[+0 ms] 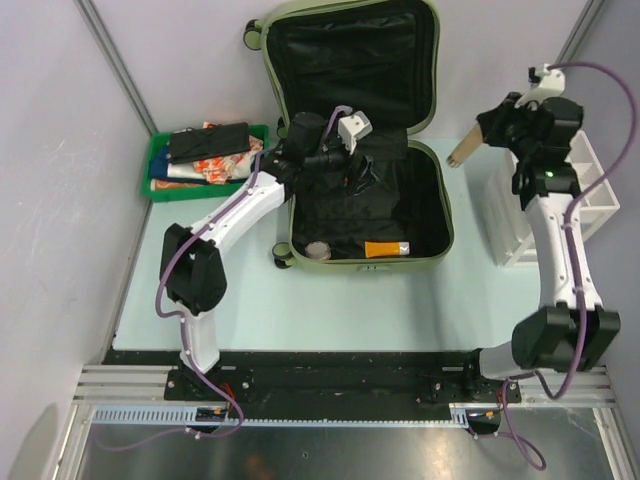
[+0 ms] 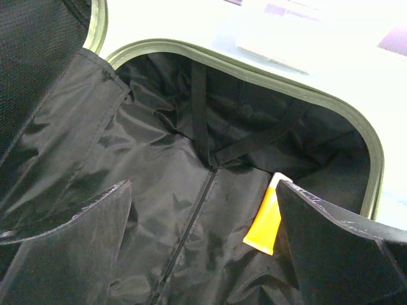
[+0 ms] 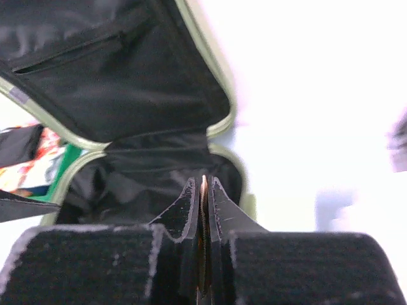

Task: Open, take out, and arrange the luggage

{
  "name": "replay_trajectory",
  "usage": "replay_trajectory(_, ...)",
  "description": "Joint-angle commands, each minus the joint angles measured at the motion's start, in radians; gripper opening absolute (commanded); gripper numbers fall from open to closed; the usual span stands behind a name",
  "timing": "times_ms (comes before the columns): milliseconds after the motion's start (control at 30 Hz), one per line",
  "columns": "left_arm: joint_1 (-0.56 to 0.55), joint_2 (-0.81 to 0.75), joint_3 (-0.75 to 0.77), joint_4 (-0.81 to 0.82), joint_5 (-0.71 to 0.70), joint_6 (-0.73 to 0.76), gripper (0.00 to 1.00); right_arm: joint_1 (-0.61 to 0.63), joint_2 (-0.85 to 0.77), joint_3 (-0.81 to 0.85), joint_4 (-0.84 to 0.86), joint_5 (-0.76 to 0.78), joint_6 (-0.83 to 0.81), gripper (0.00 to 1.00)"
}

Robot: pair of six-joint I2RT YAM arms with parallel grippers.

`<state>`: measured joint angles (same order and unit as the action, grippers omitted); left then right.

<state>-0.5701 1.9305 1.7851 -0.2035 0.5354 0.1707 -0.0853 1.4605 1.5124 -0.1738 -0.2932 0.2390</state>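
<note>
The luggage point(image 1: 447, 215) lies open on the table, its lid point(image 1: 350, 60) laid back at the far side and black lining showing in both halves. Over the lower half, my left gripper point(image 1: 358, 172) stands open with nothing between its fingers. In the left wrist view, that gripper point(image 2: 203, 184) looks down on the lining, and an orange tube point(image 2: 264, 222) lies beside the right finger. The orange tube point(image 1: 385, 249) and a small round jar point(image 1: 317, 250) rest by the near wall. My right gripper point(image 1: 487, 128) is shut on a tan tube point(image 1: 464, 151), whose thin flat end point(image 3: 203, 190) is pinched between the pads.
A green tray point(image 1: 157, 160) with folded clothes and a black flat item sits left of the luggage. A white compartmented organizer point(image 1: 590, 205) stands at the right, under the right arm. Grey walls close in the left and far sides.
</note>
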Motion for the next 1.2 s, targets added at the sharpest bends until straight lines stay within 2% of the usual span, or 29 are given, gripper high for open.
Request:
replay_trajectory(0,0.010,-0.064,-0.015,0.016,0.020,-0.005,1.00,-0.011,-0.153,0.100,-0.122,0.162,-0.398,0.00)
replay_trajectory(167,0.010,-0.074,-0.026,0.001,0.046,0.024,1.00,-0.045,-0.224,0.072,-0.136,0.360,-0.593,0.00)
replay_trajectory(233,0.010,-0.074,-0.023,-0.008,0.055,0.033,1.00,-0.109,-0.250,0.039,-0.104,0.371,-0.635,0.00)
replay_trajectory(433,0.009,-0.064,0.030,-0.040,0.084,0.076,1.00,-0.344,-0.214,0.048,-0.053,0.209,-0.626,0.00)
replay_trajectory(667,0.010,-0.079,0.043,-0.092,0.069,0.124,1.00,-0.482,-0.099,0.109,-0.024,0.014,-0.612,0.00)
replay_trajectory(1167,0.010,-0.090,0.020,-0.112,0.035,0.138,1.00,-0.507,-0.012,0.065,0.122,-0.043,-0.612,0.00)
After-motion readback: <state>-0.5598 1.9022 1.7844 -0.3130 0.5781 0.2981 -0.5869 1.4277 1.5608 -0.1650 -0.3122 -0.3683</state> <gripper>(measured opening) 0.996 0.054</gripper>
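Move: The right hand already pinches the beige stick-like item. The white rack's middle lies about 19 cm to its right, some 2 cm back and around 24 cm below it. On the other side, the open suitcase's lower half is centred some 24 cm to the left, 3 cm back and 33 cm below, with the orange tube in it, about 19 cm left and 12 cm back. From the left hand the rack stands about 47 cm to the right, 2 cm ahead. Keeping its pinch on the beige item, the right hand sweeps about 24 cm right, away from the suitcase to the white rack. It arcs up and back some 10 cm each on the way, then sinks and eases forward over the rack's right-hand part, ending slightly higher than it began. The wrist rolls some 35 degrees, left side down, and swings clockwise about 25. ##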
